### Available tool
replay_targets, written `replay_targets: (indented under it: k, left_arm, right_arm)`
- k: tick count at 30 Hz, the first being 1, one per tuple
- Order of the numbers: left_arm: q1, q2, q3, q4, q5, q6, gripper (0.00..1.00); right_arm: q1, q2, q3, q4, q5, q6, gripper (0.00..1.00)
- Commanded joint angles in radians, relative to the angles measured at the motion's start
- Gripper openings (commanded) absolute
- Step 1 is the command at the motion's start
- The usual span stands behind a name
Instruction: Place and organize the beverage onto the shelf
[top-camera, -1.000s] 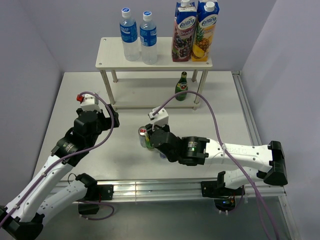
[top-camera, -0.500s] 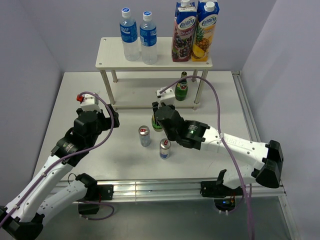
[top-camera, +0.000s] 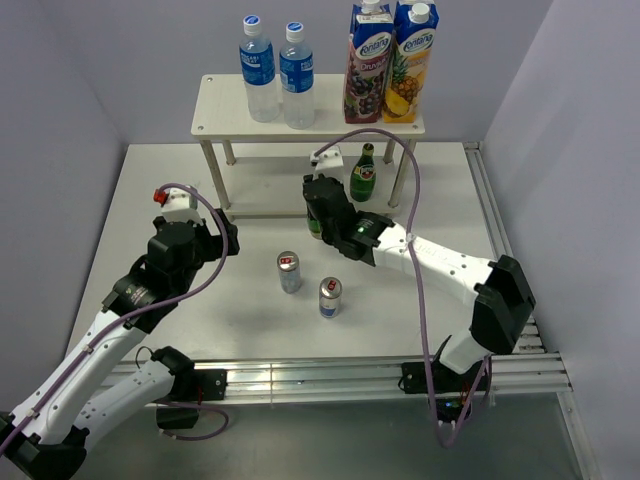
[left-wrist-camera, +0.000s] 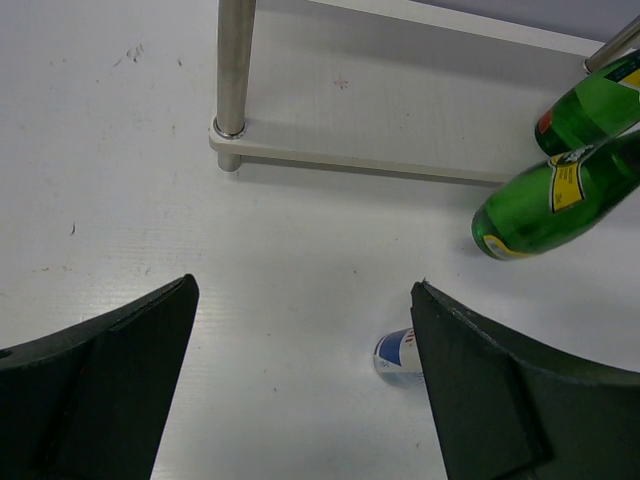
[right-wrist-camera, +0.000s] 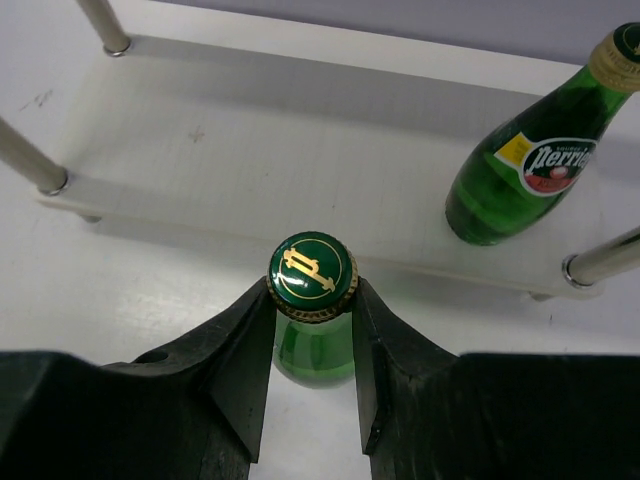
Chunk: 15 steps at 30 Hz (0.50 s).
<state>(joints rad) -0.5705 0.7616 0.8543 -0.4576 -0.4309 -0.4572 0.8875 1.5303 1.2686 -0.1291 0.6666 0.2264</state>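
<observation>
The shelf (top-camera: 310, 108) stands at the back of the table, with two water bottles (top-camera: 278, 72) and two juice cartons (top-camera: 392, 62) on its top board. A green Perrier bottle (top-camera: 363, 175) stands on its lower board (right-wrist-camera: 250, 140). My right gripper (right-wrist-camera: 312, 300) is shut on the neck of a second green bottle (right-wrist-camera: 312, 276), upright just in front of the lower board; in the top view this bottle (top-camera: 315, 228) is mostly hidden under the gripper (top-camera: 318, 212). Two small cans (top-camera: 289, 271) (top-camera: 330, 297) stand mid-table. My left gripper (top-camera: 226, 236) is open and empty.
In the left wrist view a shelf leg (left-wrist-camera: 235, 65) rises ahead, a can (left-wrist-camera: 398, 352) sits beside my right finger (left-wrist-camera: 500, 400), and both green bottles (left-wrist-camera: 555, 200) (left-wrist-camera: 590, 110) show at the right. Grey walls close in both sides of the table.
My right arm has carried the green bottle from beside the two cans back toward the shelf's lower board. The left arm has not moved.
</observation>
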Motion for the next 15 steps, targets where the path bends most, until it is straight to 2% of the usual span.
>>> replay_targets:
  k: [1,15]
  left_arm:
    - [0.004,-0.007,0.000,0.013,0.018,0.000,0.94]
    - [0.004,-0.005,0.000,0.011,0.018,-0.001,0.95]
  right_arm:
    - [-0.039,0.003,0.118,0.213,0.016,-0.032,0.00]
    - [-0.179,0.149,0.187,0.318,-0.002,-0.048,0.00]
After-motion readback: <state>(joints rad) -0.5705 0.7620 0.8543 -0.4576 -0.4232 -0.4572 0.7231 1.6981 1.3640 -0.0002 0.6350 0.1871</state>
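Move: The right hand holds the second green bottle by its neck, just short of the shelf unit's lower board; the free spot there lies about 13 cm ahead, 4 cm right, 18 cm below. The standing green bottle is about 13 cm ahead, 12 cm right; the front-right post roughly 9 cm ahead, 20 cm right. From the left hand, that spot is about 23 cm ahead and 26 cm right. The right hand keeps its grip and carries the bottle about 8 cm forward, drifting right, towards the standing bottle. ##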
